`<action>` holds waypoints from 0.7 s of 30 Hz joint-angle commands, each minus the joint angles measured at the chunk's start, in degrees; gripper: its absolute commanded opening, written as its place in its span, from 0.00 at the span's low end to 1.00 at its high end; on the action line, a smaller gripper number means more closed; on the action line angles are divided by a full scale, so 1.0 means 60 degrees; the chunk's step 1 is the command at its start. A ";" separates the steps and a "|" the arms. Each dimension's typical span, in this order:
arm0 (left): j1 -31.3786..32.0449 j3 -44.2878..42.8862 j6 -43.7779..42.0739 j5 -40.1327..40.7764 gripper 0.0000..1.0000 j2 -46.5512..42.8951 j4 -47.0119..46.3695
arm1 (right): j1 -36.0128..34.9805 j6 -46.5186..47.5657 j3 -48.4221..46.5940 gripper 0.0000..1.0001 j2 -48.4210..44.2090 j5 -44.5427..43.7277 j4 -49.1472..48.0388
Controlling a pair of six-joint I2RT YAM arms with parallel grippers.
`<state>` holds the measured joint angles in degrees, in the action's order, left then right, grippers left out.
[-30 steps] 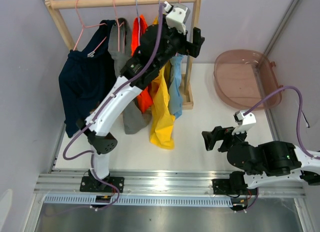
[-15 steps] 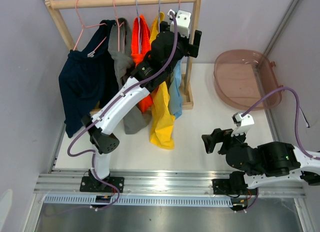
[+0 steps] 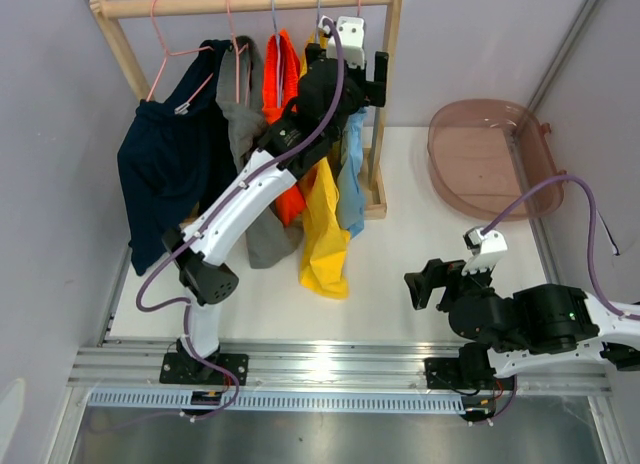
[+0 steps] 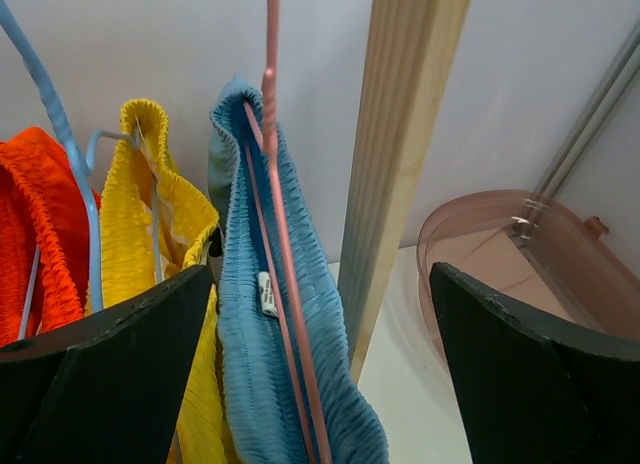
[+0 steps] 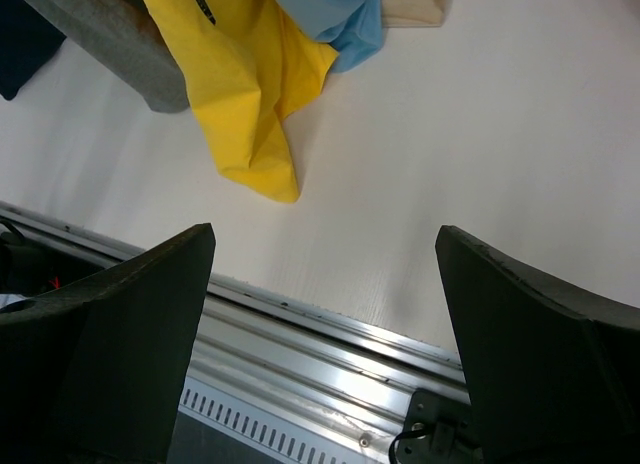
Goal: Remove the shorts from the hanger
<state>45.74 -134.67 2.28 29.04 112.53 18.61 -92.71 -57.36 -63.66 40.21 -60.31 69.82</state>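
Five pairs of shorts hang on a wooden rack: navy, grey, orange, yellow and light blue. My left gripper is raised at the rack's right end, just under the top bar, and is open. In the left wrist view its fingers straddle the waistband of the light blue shorts on a pink hanger, without touching it. The yellow shorts and orange shorts hang to the left. My right gripper is open and empty, well above the table's front right.
The rack's right wooden post stands just right of the light blue shorts, inside the left gripper's span. A pink translucent tub sits at the back right. A metal rail runs along the table's near edge. Walls close in on both sides.
My left gripper has moved left and a little down, closer to the light blue shorts' hanger. The right arm has barely shifted.
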 commanded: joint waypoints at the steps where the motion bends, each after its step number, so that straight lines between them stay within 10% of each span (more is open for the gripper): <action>1: -0.0313 0.0047 0.0747 -0.0400 0.97 0.0214 0.0252 | 0.0026 -0.0605 0.0048 0.99 0.0008 -0.0085 0.0258; 10: -0.0342 0.0077 0.0908 -0.0606 0.90 0.0698 0.0414 | 0.0012 -0.0635 0.0151 0.99 0.0037 -0.0084 0.0213; 12: -0.0342 0.0077 0.0923 -0.0650 0.79 0.0800 0.0428 | 0.0026 -0.0693 0.0180 0.99 0.0023 -0.0084 0.0243; 17: -0.0371 0.0106 0.1069 -0.0314 0.00 0.0742 0.0487 | 0.0012 -0.0869 0.0282 0.99 -0.0036 -0.0070 0.0360; 21: -0.0342 0.0150 0.1026 0.0009 0.00 0.0319 0.0443 | 0.0026 -0.0971 0.0443 0.99 -0.0065 -0.0011 0.0302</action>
<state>43.42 -133.82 8.10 27.53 117.47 21.39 -92.71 -60.58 -61.67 40.18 -59.37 71.72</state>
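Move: The pink hanger's near arm, where it slopes down towards the robot, runs about 3 cm ahead of the left hand, neither left nor right, some 6 cm below. The light blue shorts hang on it, their middle about 5 cm ahead and 18 below; the yellow shorts are as far ahead, 5 cm left, and the wooden post about 8 cm ahead and 6 right. From the right hand that hanger arm is some 35 cm ahead, 19 left and 14 higher. The left hand, open at first, sinks about 6.5 cm and eases some 3 cm forward with a slight drift to its right, tipping its fingers down by roughly 10 degrees, to bring them astride the near arm of the pink hanger that holds the light blue shorts. As the descent runs out the fingers shut nearly all the way and pinch the thin pink hanger arm between their tips, just in front of the shorts' waistband, and the hand then all but stops there. ##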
